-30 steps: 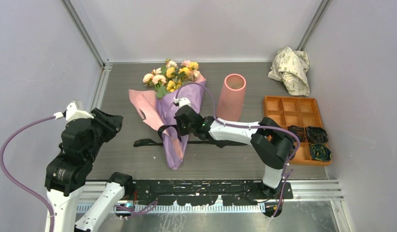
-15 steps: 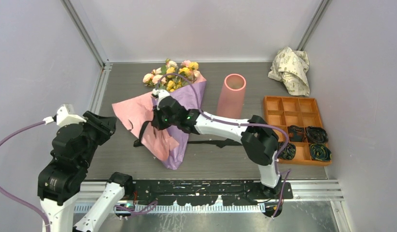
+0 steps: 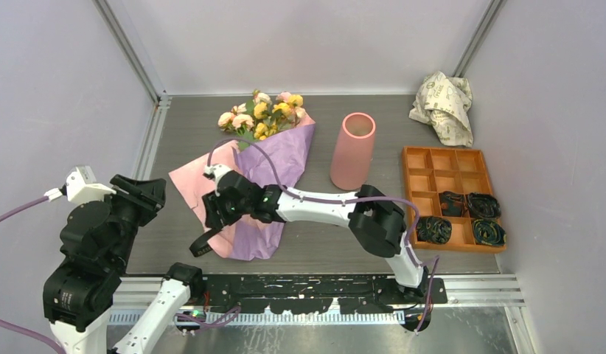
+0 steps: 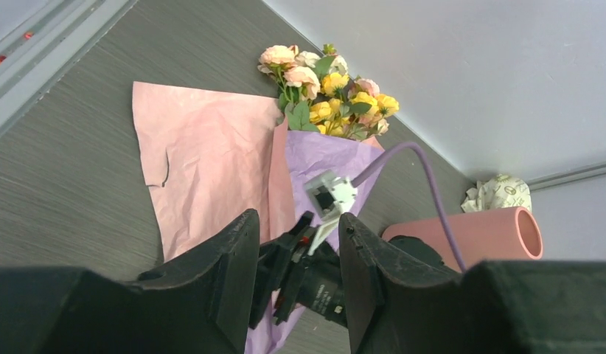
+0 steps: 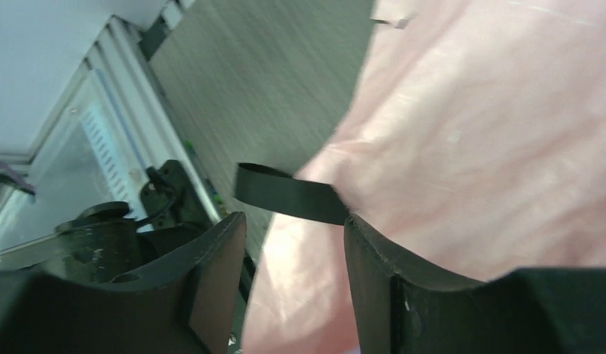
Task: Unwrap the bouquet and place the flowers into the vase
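Observation:
The bouquet lies on the table with its flowers pointing to the back. Its pink paper is spread out to the left and the lilac paper lies under the stems. My right gripper is low over the near left part of the paper, jaws open, pink paper beneath them. The black ribbon hangs between its fingertips, trailing off the paper's edge. My left gripper is raised at the left, open and empty, looking down on the flowers. The vase stands upright to the right.
An orange compartment tray with dark coiled ribbons sits at the right. Crumpled printed white paper lies at the back right corner. My right arm stretches across the table's middle in front of the vase.
My right gripper swept left and toward the near edge, dragging ribbon and pink paper so the sheet unfolded, then opened. My left arm rose a little and shifted slightly left.

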You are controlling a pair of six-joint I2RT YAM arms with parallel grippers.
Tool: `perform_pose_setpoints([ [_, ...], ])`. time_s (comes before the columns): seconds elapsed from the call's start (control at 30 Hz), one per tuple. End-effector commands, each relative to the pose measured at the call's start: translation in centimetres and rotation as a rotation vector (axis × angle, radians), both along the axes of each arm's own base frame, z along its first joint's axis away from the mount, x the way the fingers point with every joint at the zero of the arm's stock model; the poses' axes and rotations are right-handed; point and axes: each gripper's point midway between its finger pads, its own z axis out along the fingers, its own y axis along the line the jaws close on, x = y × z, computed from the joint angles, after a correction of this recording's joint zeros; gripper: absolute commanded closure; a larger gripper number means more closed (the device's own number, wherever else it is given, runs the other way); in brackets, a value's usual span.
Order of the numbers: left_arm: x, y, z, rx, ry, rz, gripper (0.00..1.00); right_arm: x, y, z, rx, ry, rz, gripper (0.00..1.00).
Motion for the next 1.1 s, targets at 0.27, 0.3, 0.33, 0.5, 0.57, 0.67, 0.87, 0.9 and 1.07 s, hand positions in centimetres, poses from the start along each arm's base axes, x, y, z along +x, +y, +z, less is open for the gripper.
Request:
perform_pose_setpoints([
  [0.27, 1.3, -0.6, -1.6, 0.004, 0.035, -0.016, 0.55, 11.0, -10.6, 3.1, -0.221, -0.190, -0.401, 0.44],
  [0.3, 1.4, -0.7, -2.0, 0.003, 0.044, -0.018, 0.55, 11.7, -10.9, 2.2, -0.256, -0.176, -0.415, 0.44],
  [0.33, 1.5, -0.8, -2.3, 0.003, 0.050, -0.017, 0.55, 12.1, -11.1, 1.4, -0.284, -0.168, -0.419, 0.44],
  [0.5, 2.1, -1.3, -3.5, 0.005, 0.090, -0.035, 0.56, 13.5, -10.2, -1.3, -0.339, -0.167, -0.412, 0.44],
  [0.57, 2.4, -1.5, -3.9, 0.004, 0.100, -0.044, 0.56, 13.9, -9.7, -1.6, -0.346, -0.164, -0.408, 0.45],
  [0.67, 2.7, -1.7, -4.4, 0.004, 0.111, -0.050, 0.55, 14.0, -9.0, -2.4, -0.363, -0.154, -0.396, 0.46],
  [0.87, 3.1, -1.9, -5.2, 0.008, 0.126, -0.053, 0.55, 14.1, -9.3, -3.9, -0.400, -0.144, -0.396, 0.82],
  [0.9, 3.2, -2.0, -5.3, 0.007, 0.128, -0.056, 0.56, 14.2, -9.7, -4.0, -0.415, -0.150, -0.409, 0.92],
  [1.07, 4.1, -2.9, -6.6, -0.011, 0.157, -0.089, 0.56, 14.2, -13.4, -2.5, -0.457, -0.211, -0.499, 0.99],
])
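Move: The raised edge of the pink paper, where it borders the purple, lies about 14 cm ahead of my open right hand, 11 cm to its right and 8 cm below. The black ribbon is just by those fingertips, some 4 cm back, 4 cm left and 4 cm lower. The flowers lie about 40 cm ahead and 10 cm right; the vase 21 cm ahead and 39 cm right. From my left hand, that pink edge is some 16 cm ahead, 20 cm right and 31 cm down. I swing my right hand away from the ribbon, forward and right in a low arc of some 17 cm, fingers staying open. Then I sink about 10 cm from its top, turning clockwise and tipping the fingers more steeply down, and shut them to pinch the pink paper's edge. Meanwhile my left hand sinks about 7 cm and edges forward, tilting down. ##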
